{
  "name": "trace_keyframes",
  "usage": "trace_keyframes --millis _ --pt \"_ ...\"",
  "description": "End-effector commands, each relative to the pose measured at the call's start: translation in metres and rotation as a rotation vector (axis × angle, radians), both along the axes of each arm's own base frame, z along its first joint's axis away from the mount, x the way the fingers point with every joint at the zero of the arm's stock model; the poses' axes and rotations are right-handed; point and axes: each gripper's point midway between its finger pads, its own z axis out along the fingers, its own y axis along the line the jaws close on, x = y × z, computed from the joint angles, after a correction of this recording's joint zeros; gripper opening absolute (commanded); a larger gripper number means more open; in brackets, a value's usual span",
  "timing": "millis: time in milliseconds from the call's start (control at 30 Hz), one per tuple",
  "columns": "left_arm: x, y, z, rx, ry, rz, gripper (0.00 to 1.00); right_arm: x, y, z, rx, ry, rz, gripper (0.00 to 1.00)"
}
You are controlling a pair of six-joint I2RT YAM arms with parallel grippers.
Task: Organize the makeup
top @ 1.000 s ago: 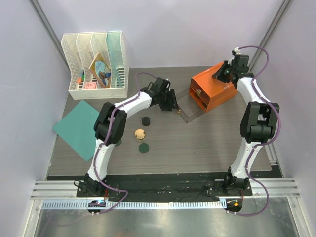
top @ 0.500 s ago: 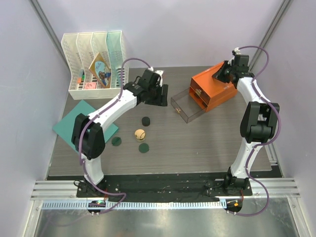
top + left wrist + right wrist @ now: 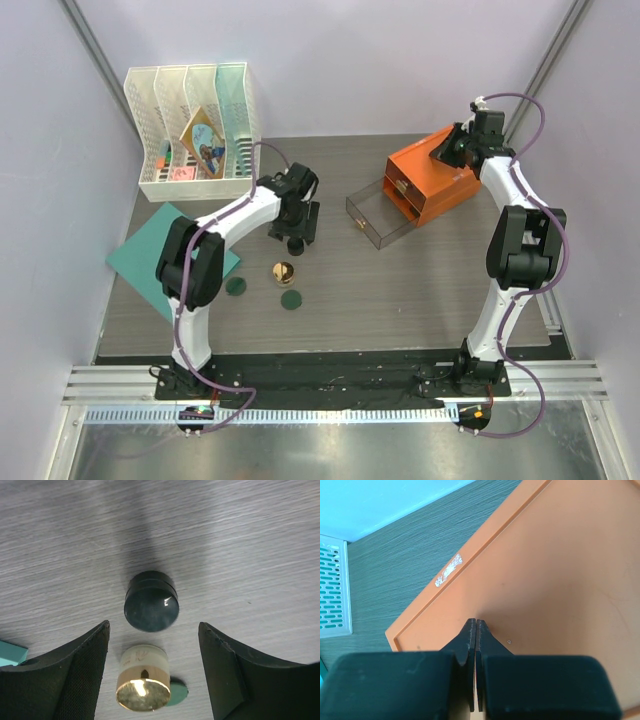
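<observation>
My left gripper (image 3: 298,232) hangs open just above the black jar (image 3: 296,247). In the left wrist view the black jar (image 3: 151,607) stands on the table beyond the fingertips, and nothing is between the fingers (image 3: 75,680). Closer in stands the gold-capped cream bottle (image 3: 143,685), with a dark-green disc (image 3: 178,693) behind it. From above, the bottle (image 3: 284,272) has one green disc (image 3: 291,299) below it and another disc (image 3: 236,286) to its left. My right gripper (image 3: 476,622) is shut with its tips on the orange drawer box (image 3: 545,570).
The orange drawer box (image 3: 430,172) stands at the back right, its clear drawer (image 3: 378,220) pulled out toward the middle. A white file organiser (image 3: 195,120) holds the back left corner. A teal sheet (image 3: 160,262) lies at the left edge.
My left gripper has swung back from the clear drawer to above the black jar, and its jaws have opened wider. The right arm has not moved.
</observation>
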Motion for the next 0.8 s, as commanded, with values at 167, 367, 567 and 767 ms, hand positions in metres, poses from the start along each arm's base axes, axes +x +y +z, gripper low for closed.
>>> trace_keyframes --millis 167,367,567,767 --pt "-0.001 0.003 -0.032 0.037 0.074 0.028 0.7 -0.132 -0.016 -0.182 -0.1 0.691 -0.029 0.01" --pt "0.001 0.001 -0.047 0.035 0.083 0.039 0.55 -0.132 -0.014 -0.182 -0.093 0.689 -0.022 0.01" --pt "0.004 0.006 -0.06 0.083 0.105 0.071 0.04 -0.132 -0.013 -0.182 -0.086 0.688 -0.021 0.01" --pt "0.019 -0.001 -0.033 0.05 0.037 0.081 0.0 -0.132 -0.012 -0.182 -0.083 0.688 -0.021 0.01"
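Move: The black jar stands almost straight below the left hand, about 1 cm back and roughly 5 cm down, between the open fingers. The gold-topped cream jar is some 8 cm back and 3 cm to the left of the hand, with a green disc about 14 cm back and 1 cm left. The open drawer lies some 8 cm ahead and 21 cm to the right. From the right hand, the black jar is roughly 19 cm back, 32 cm left and 11 cm lower. The left hand's fingers close on the sides of the black jar and pinch it between the pads: the hand sinks about 5 cm over it, pointing nearly straight down, and the fingers shut partway from wide open until the jar stops them. Keeping that grip, the hand then eases about 1 cm forward with hardly any lift. ##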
